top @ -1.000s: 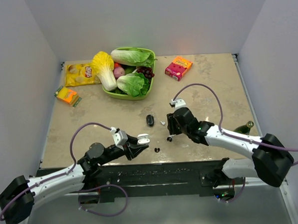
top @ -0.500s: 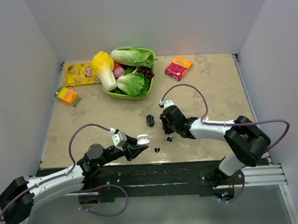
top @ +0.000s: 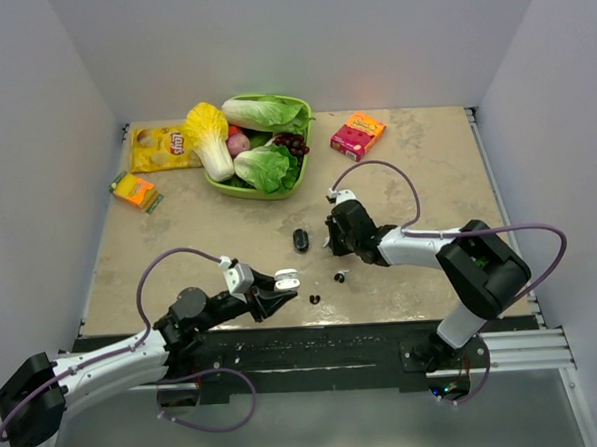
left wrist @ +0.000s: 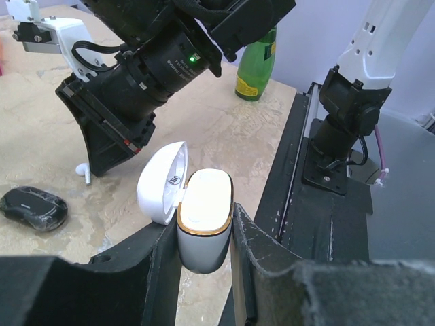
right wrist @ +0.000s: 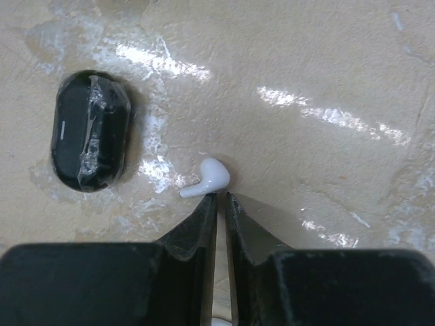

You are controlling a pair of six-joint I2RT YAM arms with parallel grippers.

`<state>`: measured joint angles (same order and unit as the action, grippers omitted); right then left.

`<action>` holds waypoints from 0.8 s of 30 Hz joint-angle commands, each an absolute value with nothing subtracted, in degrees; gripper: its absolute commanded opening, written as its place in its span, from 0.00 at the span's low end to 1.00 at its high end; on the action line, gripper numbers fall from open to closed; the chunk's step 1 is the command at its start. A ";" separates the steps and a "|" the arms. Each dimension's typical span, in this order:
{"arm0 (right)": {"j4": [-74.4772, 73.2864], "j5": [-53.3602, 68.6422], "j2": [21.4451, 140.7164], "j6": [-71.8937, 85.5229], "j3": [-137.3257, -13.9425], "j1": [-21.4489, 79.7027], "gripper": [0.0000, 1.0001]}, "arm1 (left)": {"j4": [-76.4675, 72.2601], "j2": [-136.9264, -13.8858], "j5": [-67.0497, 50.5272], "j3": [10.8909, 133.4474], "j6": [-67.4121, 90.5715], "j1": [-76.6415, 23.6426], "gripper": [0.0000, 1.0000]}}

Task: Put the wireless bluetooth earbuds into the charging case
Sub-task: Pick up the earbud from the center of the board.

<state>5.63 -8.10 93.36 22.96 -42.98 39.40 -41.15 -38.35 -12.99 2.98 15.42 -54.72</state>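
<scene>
My left gripper (left wrist: 204, 234) is shut on the white charging case (left wrist: 204, 217), held upright with its lid (left wrist: 160, 183) hinged open, near the table's front edge (top: 286, 280). A white stemmed earbud (right wrist: 212, 178) lies on the table just beyond my right gripper (right wrist: 221, 197). Its jaws stand almost together with nothing between the tips. In the top view the right gripper (top: 332, 244) points down beside the black oval object (top: 300, 239). Two tiny black buds (top: 339, 277) (top: 316, 300) lie between the arms.
The black oval object (right wrist: 90, 130) sits left of the white earbud. At the back are a green basket (top: 227, 187) of vegetables, a yellow chip bag (top: 159, 149), a red box (top: 358, 135) and an orange packet (top: 135, 190). A green bottle (left wrist: 258, 61) stands near the right arm's base.
My right gripper has swung left and toward the back, beside the black oval object, and its jaws have closed from wider apart. The left arm and the case have not moved.
</scene>
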 commanded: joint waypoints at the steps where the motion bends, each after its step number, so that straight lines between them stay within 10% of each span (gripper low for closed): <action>1: 7.38 -8.44 93.78 23.38 -44.65 38.06 0.14 | -44.03 -38.23 -13.18 2.72 15.12 -55.28 0.00; 12: 4.67 -12.03 93.61 24.25 -47.20 37.44 0.16 | -43.16 -37.97 -13.01 2.90 15.12 -56.07 0.00; 18: 0.18 -15.29 88.33 25.92 -47.81 37.35 0.46 | -42.89 -37.53 -12.74 2.90 14.94 -56.42 0.00; 24: -1.48 -11.79 89.47 27.51 -49.83 37.35 0.53 | -43.24 -37.35 -12.83 2.99 14.94 -56.69 0.00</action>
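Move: The white earbud on the board lies just beyond my right fingertips, about 2 cm ahead, 1 cm to the left and 1 cm below. The glossy black case stands some 6 cm to the left of the earbud and 1 cm farther out; the black-tipped piece lies roughly 6 cm behind my right hand and 2 cm to its right. From my left hand, which holds the open charging case, the earbud is about 20 cm ahead, 10 cm right and 16 cm below. Staying low with nearly shut fingers, I slide my right hand forward about 2 cm, tips nudging the white earbud along the board. Then I come off it, rising about 4 cm with a small drift to the right and a slight clockwise turn, and spread the fingers to roughly half open. ##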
